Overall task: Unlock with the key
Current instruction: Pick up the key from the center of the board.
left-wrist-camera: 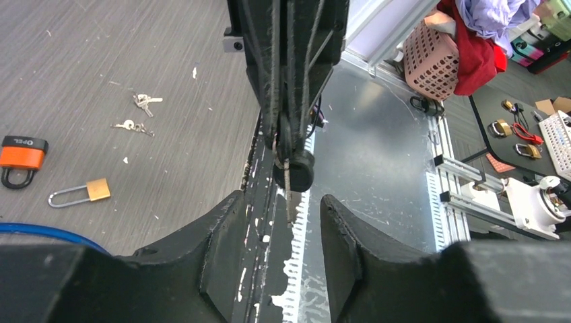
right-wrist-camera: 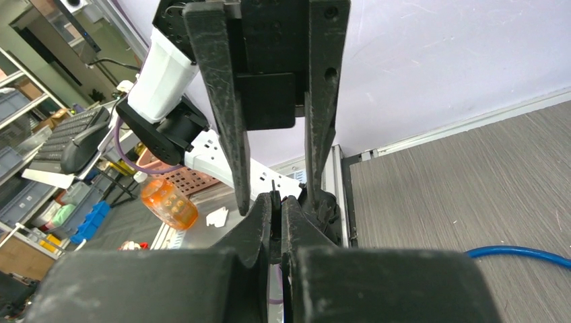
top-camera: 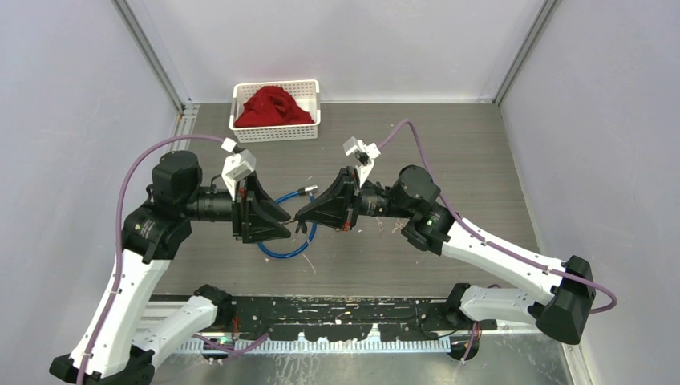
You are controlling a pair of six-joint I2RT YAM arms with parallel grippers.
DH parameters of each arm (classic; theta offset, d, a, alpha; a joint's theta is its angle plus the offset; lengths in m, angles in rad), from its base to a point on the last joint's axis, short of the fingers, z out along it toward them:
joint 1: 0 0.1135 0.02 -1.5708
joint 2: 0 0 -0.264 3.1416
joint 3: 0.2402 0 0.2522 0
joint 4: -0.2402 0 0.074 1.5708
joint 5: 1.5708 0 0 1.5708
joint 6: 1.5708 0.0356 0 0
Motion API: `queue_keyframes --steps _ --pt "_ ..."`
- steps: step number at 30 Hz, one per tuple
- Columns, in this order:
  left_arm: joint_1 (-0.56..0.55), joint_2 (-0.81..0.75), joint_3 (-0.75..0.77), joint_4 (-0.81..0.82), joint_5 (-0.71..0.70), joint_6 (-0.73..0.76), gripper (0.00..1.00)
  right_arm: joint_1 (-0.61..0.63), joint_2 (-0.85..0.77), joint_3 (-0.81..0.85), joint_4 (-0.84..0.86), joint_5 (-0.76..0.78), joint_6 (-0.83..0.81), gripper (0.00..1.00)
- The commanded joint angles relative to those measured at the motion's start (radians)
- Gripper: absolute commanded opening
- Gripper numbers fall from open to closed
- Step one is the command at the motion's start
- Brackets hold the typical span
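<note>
The key has a round black head and a thin metal blade. My right gripper is shut on its head, which shows edge-on between the fingers in the right wrist view, where the key sits in my right gripper. My left gripper faces it tip to tip above the table. In the left wrist view the left gripper is open and the blade points down into the gap, touching neither finger. An orange padlock and a brass padlock lie on the table.
A blue cable loop lies under both grippers, with its metal end beside them. Two small key bunches lie near the padlocks. A white basket with red cloth stands at the back edge. Walls close in the table on three sides.
</note>
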Motion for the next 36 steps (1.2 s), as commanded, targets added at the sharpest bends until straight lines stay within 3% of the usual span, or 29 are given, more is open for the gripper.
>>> queue_keyframes --steps 1,6,16,19,22,26,30,36 --pt "-0.002 -0.021 0.054 0.074 0.034 -0.021 0.46 0.006 -0.025 0.001 0.028 0.021 -0.013 0.01" --pt "-0.002 -0.028 0.035 0.082 0.039 -0.043 0.4 0.006 -0.026 0.0 0.041 0.019 -0.002 0.01" --pt "-0.002 -0.031 0.015 0.103 -0.016 -0.056 0.02 0.006 -0.025 -0.012 0.074 0.01 0.028 0.01" --pt "-0.002 -0.009 0.036 0.024 -0.054 -0.018 0.01 0.006 -0.027 -0.017 0.072 0.021 0.026 0.01" --pt "-0.003 0.02 0.062 -0.049 -0.051 -0.003 0.16 0.007 -0.035 -0.022 0.072 0.031 0.021 0.01" --pt "-0.002 0.006 0.047 0.003 -0.015 -0.054 0.22 0.007 -0.033 -0.022 0.072 0.029 0.021 0.01" --pt "-0.002 -0.012 0.02 0.077 0.006 -0.112 0.17 0.006 -0.032 -0.022 0.075 0.027 0.024 0.01" --pt "-0.002 -0.021 0.015 0.113 0.031 -0.113 0.0 0.008 -0.035 -0.026 0.068 0.032 0.024 0.01"
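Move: The right hand already holds the key in shut fingers, its blade sticking out to the left; the key's middle is some 2 cm left of that hand. From the left hand the key lies about 2 cm to the right and 1 cm higher, level front to back. Roughly 36 cm below the left hand on the table are the blue cable loop, centred 15 cm ahead and 5 cm left, and the brass padlock, 18 cm ahead and 8 cm right. The left fingers, partly open around the blade end, pinch the key held out by the right hand: the hand lifts about 1 cm as they shut, dips some 1.5 cm while easing forward and reopening slightly, then rises about 1 cm and shuts again. The right hand keeps its hold and sinks roughly 1 cm. ##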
